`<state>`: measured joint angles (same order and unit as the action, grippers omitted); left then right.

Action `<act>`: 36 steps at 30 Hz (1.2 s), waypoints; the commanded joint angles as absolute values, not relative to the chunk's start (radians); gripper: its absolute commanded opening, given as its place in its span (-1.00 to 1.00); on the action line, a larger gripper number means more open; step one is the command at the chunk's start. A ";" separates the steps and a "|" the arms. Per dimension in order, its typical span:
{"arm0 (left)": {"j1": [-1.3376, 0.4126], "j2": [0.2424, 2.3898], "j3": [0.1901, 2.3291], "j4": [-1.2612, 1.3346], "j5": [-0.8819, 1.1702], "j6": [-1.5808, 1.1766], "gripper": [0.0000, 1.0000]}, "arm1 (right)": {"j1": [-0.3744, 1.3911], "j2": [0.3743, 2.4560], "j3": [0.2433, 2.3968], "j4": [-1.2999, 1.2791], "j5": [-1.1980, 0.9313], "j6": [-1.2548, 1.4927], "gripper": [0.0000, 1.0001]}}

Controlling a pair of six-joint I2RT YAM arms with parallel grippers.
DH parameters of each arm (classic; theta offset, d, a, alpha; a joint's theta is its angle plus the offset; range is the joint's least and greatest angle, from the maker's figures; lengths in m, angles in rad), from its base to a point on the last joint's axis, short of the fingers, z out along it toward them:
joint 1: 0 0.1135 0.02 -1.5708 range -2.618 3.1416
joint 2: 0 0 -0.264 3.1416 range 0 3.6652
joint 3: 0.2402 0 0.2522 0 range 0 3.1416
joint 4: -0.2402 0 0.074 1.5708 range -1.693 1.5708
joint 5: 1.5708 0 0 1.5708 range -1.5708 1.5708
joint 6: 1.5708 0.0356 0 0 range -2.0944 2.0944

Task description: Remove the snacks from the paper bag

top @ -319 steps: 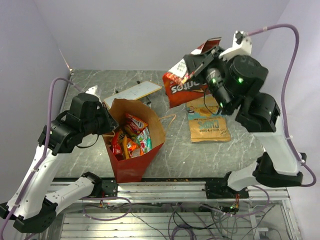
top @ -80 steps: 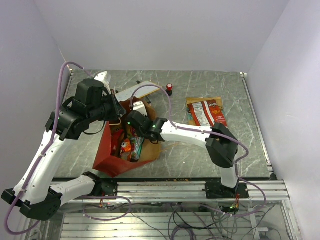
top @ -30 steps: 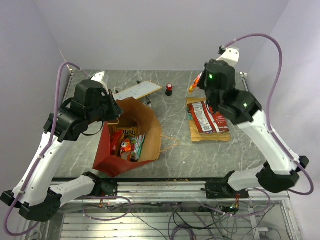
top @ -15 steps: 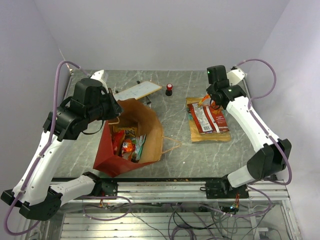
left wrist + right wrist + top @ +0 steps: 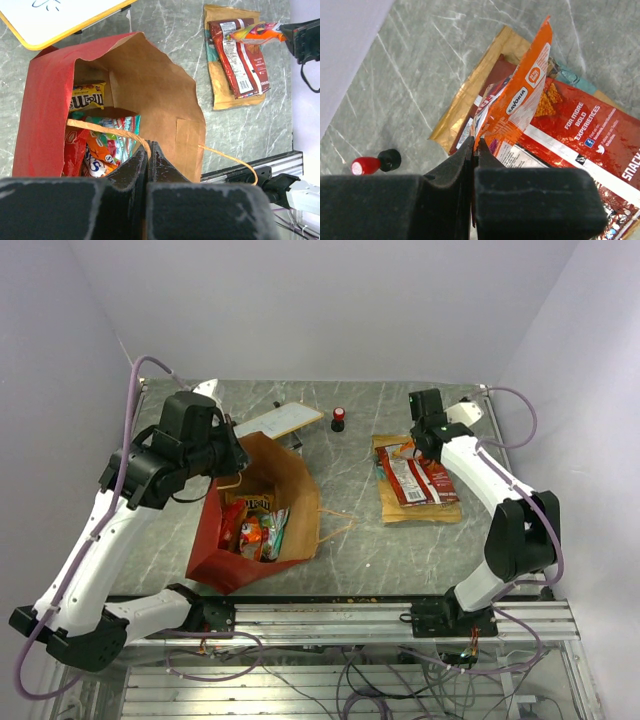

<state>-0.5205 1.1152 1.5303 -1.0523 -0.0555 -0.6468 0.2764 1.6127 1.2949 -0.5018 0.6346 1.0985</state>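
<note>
The paper bag (image 5: pixel 296 483) (image 5: pixel 155 85), red outside and brown inside, stands open at the left of the table. Several snacks (image 5: pixel 254 530) (image 5: pixel 100 142) lie in it, among them a yellow packet (image 5: pixel 86 97). My left gripper (image 5: pixel 232 473) (image 5: pixel 148 145) is shut on the bag's tan handle (image 5: pixel 107 131). My right gripper (image 5: pixel 415 443) (image 5: pixel 475 142) is shut on an orange packet (image 5: pixel 522 102) (image 5: pixel 255 32). It hangs just over a red chip packet (image 5: pixel 415 478) (image 5: pixel 585 125), which lies on a tan packet (image 5: pixel 420 510) (image 5: pixel 465 95).
A white board with a yellow edge (image 5: pixel 278 421) (image 5: pixel 60 17) lies behind the bag. A small red-and-black cylinder (image 5: pixel 339 419) (image 5: pixel 372 162) stands at the back middle. The bag's other handle (image 5: pixel 340 525) trails on the table. Walls close off the left, back and right.
My right arm has come down from high over the back right, carrying the orange packet low over the pile of packets. The left gripper has kept its hold on the handle.
</note>
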 commanded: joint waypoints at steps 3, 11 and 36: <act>-0.515 1.132 1.573 -1.043 -0.028 -0.615 -0.87 | 0.275 1.547 1.134 -0.388 0.641 1.178 -1.00; -0.515 1.150 1.578 -1.053 0.002 -0.603 -0.86 | 0.323 1.518 1.073 -0.688 0.563 1.403 -0.80; -0.515 1.052 1.474 -1.014 0.108 -0.551 -0.87 | 0.499 1.237 1.134 -0.609 -0.407 0.672 0.52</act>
<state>-0.5205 1.0657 1.4578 -1.0222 0.0628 -0.5789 0.3775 1.1748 1.0477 -0.6250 -0.1776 0.8139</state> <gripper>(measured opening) 0.075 0.752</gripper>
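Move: The orange snack packet is already pinched in the right gripper. The red chip bag it goes onto lies about 9 cm back from that hand, nearly level sideways, and some 14 cm below, with the kraft snack pack right under it; the red-topped stamp stands about 23 cm left and 3 cm ahead. The paper bag is roughly 40 cm left and 20 cm back. From the left gripper, the red chip bag lies about 42 cm right, 8 cm ahead and 30 cm below. Draw the right gripper back and down over the red chip bag, about 14 cm back and 11 cm down, tipping the fingers lower and opening them on the way to let go of the orange packet. Then lift away and swing left towards the paper bag, fingers wide, turning some 50 degrees counter-clockwise. Keep the left gripper pinching the paper bag's handle. ##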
